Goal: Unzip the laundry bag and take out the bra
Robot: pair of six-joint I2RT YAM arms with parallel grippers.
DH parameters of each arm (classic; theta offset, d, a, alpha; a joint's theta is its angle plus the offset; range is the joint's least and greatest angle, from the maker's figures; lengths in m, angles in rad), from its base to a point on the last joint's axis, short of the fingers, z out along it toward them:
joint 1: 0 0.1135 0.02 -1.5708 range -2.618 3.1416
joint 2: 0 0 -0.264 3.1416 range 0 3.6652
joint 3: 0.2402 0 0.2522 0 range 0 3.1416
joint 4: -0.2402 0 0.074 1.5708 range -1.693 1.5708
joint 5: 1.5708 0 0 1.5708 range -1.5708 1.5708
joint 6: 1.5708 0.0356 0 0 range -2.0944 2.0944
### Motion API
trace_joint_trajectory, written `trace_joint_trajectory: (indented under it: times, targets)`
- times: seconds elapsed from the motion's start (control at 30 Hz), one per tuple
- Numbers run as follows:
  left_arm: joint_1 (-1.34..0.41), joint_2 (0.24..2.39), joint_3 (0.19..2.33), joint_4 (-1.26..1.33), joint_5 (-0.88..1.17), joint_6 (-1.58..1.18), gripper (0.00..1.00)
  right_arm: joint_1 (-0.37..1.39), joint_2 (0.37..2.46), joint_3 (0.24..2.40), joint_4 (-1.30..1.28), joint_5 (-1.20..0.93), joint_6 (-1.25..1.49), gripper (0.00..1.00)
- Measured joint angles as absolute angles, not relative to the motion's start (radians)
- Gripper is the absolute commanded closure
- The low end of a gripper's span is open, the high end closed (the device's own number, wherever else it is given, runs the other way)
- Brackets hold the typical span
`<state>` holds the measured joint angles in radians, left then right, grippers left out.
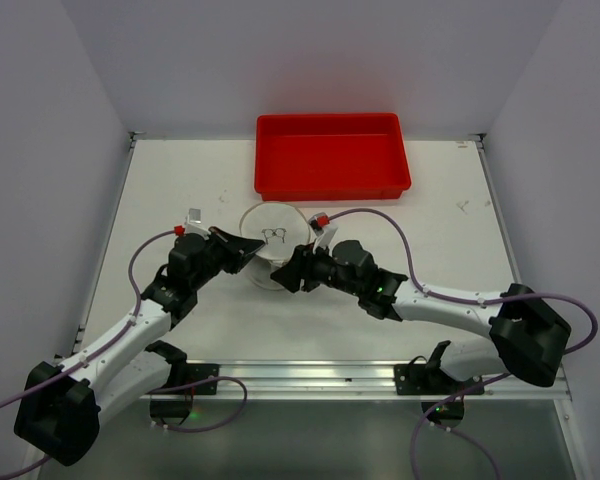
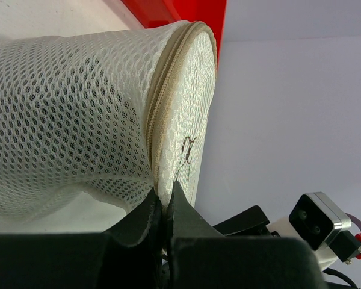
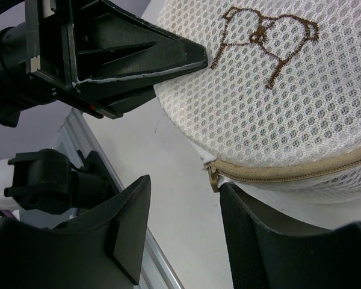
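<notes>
The laundry bag (image 1: 273, 238), a round white mesh case with a small bra icon (image 3: 268, 33), sits mid-table, tipped up on its left side. My left gripper (image 2: 163, 195) is shut on the bag's rim by the tan zipper (image 2: 162, 102); the left wrist view shows its fingers (image 3: 168, 57) pinching that edge. My right gripper (image 3: 185, 183) is open at the bag's near side. The zipper pull (image 3: 213, 177) hangs just beside the tip of one finger (image 3: 253, 241), and nothing lies between the jaws. The zipper looks closed. The bra is hidden.
A red rectangular tray (image 1: 330, 155) stands at the back of the table, just behind the bag. A metal rail (image 1: 310, 375) runs along the near edge between the arm bases. White walls close in the table on three sides.
</notes>
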<state>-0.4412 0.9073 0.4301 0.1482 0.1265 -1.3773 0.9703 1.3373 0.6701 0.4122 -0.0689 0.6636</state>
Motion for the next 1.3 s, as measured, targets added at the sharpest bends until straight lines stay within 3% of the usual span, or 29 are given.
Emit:
trace_joint_trajectory:
  times: [0.13, 0.37, 0.57, 0.8, 1.0, 1.3]
  targets:
    - [-0.441, 0.907, 0.43, 0.148, 0.127, -1.377, 1.0, 0.97, 1.337, 0.671, 0.413, -0.065, 0.67, 0.54]
    - [-0.441, 0.907, 0.43, 0.148, 0.127, -1.377, 1.0, 0.97, 1.338, 0.671, 0.408, -0.035, 0.676, 0.74]
    - [-0.441, 0.906, 0.43, 0.149, 0.127, -1.377, 1.0, 0.968, 1.338, 0.671, 0.402, -0.011, 0.676, 0.99]
    - [-0.441, 0.905, 0.432, 0.139, 0.134, -1.351, 1.0, 0.954, 1.307, 0.65, 0.377, -0.008, 0.649, 1.0]
    - [-0.438, 0.918, 0.474, 0.082, 0.175, -1.251, 1.0, 0.848, 1.153, 0.577, 0.268, -0.047, 0.57, 1.0]
    - [-0.357, 1.06, 0.567, 0.016, 0.435, -0.985, 1.0, 0.772, 1.022, 0.571, 0.055, -0.098, 0.422, 1.0]
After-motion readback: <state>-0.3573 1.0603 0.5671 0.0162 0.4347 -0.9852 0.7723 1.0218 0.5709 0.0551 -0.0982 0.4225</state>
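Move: The zipper pull sits almost between the right hand's open fingers, about 1 cm ahead of their midpoint. The embroidered bow on the bag's white face is some 11 cm ahead of that hand, 4 cm to its left and 3 cm higher. The red bin's middle lies about 28 cm ahead, 10 cm to the right and 10 cm lower. From the left hand, already pinching the face's edge, the pull is roughly 6 cm back, 4 cm right and 2 cm down. The zipper pull is pinched as the right fingers ease about 1 cm forward and shut on it, then drawn to the right along the zip for about 10 cm, quick at first and slowing, with the hand sinking slightly and rolling some 15 degrees. The left hand keeps its hold and, late on, gives about 2 cm right, down and back, turning some 20 degrees clockwise. ##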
